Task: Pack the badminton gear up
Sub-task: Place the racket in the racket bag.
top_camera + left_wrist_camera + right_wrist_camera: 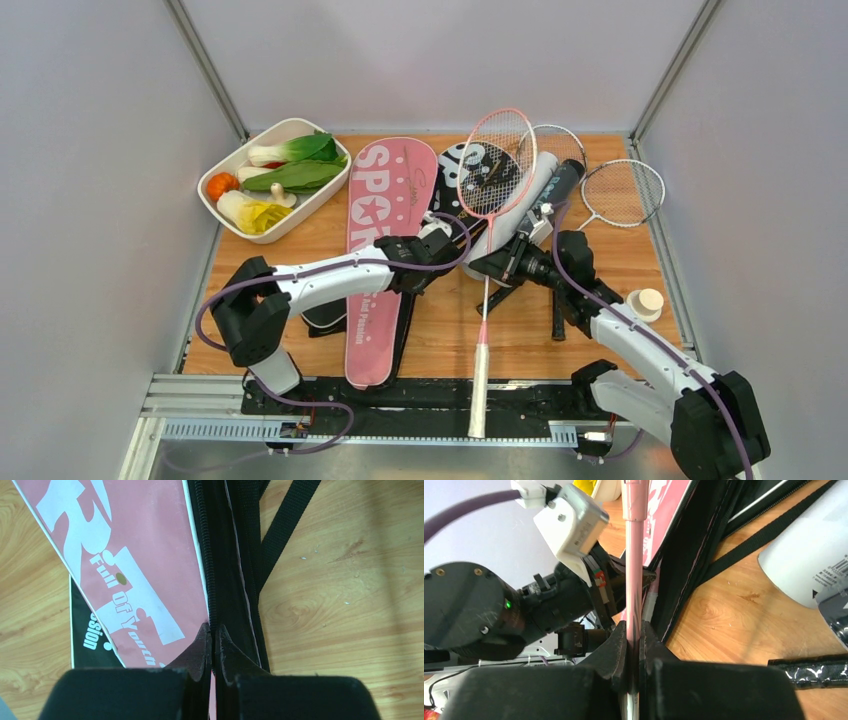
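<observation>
The pink "SPORT" cover (pixel 385 220) lies lengthwise on the table, partly over a black cover (pixel 470 165). My left gripper (pixel 440 247) is shut on the pink cover's black zipper edge (pixel 212 580); in the left wrist view the left gripper (pixel 214 630) pinches that seam. The pink racket (pixel 497 165) is held up in the air with its head over the black cover and its handle (pixel 480 385) toward the near edge. My right gripper (pixel 492 268) is shut on its shaft (pixel 633 555), the right gripper (pixel 634 627) clamping it on both sides.
A white tube (pixel 522 205) and a black tube (pixel 562 183) lie beside two silver rackets (pixel 622 192) at the back right. A white dish of vegetables (pixel 275 180) stands back left. A small bottle with a tan cap (pixel 645 303) sits by my right arm. Black straps (pixel 285 525) trail across the wood.
</observation>
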Robot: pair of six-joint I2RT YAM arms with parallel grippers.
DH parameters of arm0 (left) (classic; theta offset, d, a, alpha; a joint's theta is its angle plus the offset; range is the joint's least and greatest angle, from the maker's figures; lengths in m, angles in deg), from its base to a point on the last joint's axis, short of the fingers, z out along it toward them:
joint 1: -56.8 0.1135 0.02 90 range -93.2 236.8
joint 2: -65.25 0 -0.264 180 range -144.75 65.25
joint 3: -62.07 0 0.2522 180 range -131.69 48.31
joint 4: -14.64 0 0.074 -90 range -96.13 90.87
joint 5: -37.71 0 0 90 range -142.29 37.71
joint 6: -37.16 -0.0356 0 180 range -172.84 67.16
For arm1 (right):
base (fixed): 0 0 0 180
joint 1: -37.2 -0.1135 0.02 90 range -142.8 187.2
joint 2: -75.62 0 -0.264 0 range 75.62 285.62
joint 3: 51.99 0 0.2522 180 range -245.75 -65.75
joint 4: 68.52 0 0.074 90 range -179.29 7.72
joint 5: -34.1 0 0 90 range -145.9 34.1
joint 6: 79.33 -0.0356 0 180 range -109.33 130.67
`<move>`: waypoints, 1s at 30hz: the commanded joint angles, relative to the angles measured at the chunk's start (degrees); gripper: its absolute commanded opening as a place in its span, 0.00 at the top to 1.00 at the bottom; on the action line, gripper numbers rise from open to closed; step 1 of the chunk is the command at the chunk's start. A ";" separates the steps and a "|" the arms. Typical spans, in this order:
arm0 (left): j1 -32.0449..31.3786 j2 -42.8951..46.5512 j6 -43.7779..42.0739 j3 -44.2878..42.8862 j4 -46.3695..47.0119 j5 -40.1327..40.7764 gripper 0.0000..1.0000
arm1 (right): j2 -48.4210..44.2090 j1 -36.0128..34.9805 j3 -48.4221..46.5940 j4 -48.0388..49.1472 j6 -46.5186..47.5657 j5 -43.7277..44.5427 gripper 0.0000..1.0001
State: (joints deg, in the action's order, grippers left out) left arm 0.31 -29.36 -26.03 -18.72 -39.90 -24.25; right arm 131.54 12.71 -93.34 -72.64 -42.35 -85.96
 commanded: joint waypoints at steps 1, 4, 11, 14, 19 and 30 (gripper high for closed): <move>2.43 3.48 1.95 -0.93 1.65 -3.09 1.00 | -2.01 0.24 1.11 2.61 -2.84 -2.32 1.00; 5.22 7.47 3.28 0.08 3.63 -6.53 1.00 | -2.39 -0.45 3.18 4.65 -6.72 -4.26 1.00; 7.22 17.25 8.32 4.71 10.88 -11.48 1.00 | 0.99 -7.64 6.24 10.94 -15.19 -6.69 1.00; 7.27 19.65 10.26 7.15 12.75 -12.43 1.00 | 1.34 -10.13 7.43 13.06 -17.63 -5.89 1.00; 7.29 23.47 11.08 10.63 15.89 -14.44 1.00 | 2.48 -12.28 7.89 15.20 -20.41 -4.59 1.00; 7.37 27.60 10.61 14.25 18.28 -13.77 1.00 | 10.06 -20.84 6.59 19.10 -22.47 -3.98 1.00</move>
State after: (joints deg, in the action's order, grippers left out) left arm 7.81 -5.67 -16.11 -5.34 -27.49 -37.22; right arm 140.17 -5.56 -85.28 -59.08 -62.87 -88.82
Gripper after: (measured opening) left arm 0.011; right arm 0.058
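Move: The pink racket bag's middle is about 18 cm left, 10 cm ahead and 15 cm below the right hand, which already holds the racket by its shaft. From that hand, the white tube is roughly 20 cm ahead and 8 cm right, and a black racket handle 5 cm right and 2 cm ahead, both low. The left hand already pinches the bag's zip edge, with the bag's middle 10 cm ahead, 5 cm left, 5 cm below; the held racket is 13 cm right, level ahead and 10 cm above it. The pink bag's zip edge, still pinched in the shut left fingers, is pulled up about 6 cm while that wrist rolls some 30 degrees, its right side rising. The racket, its shaft kept gripped, is drawn back nearly 10 cm, leftward and somewhat down by the right hand towards the bag's open side, the wrist dipping the racket's head about 20 degrees and turning it counter-clockwise. ##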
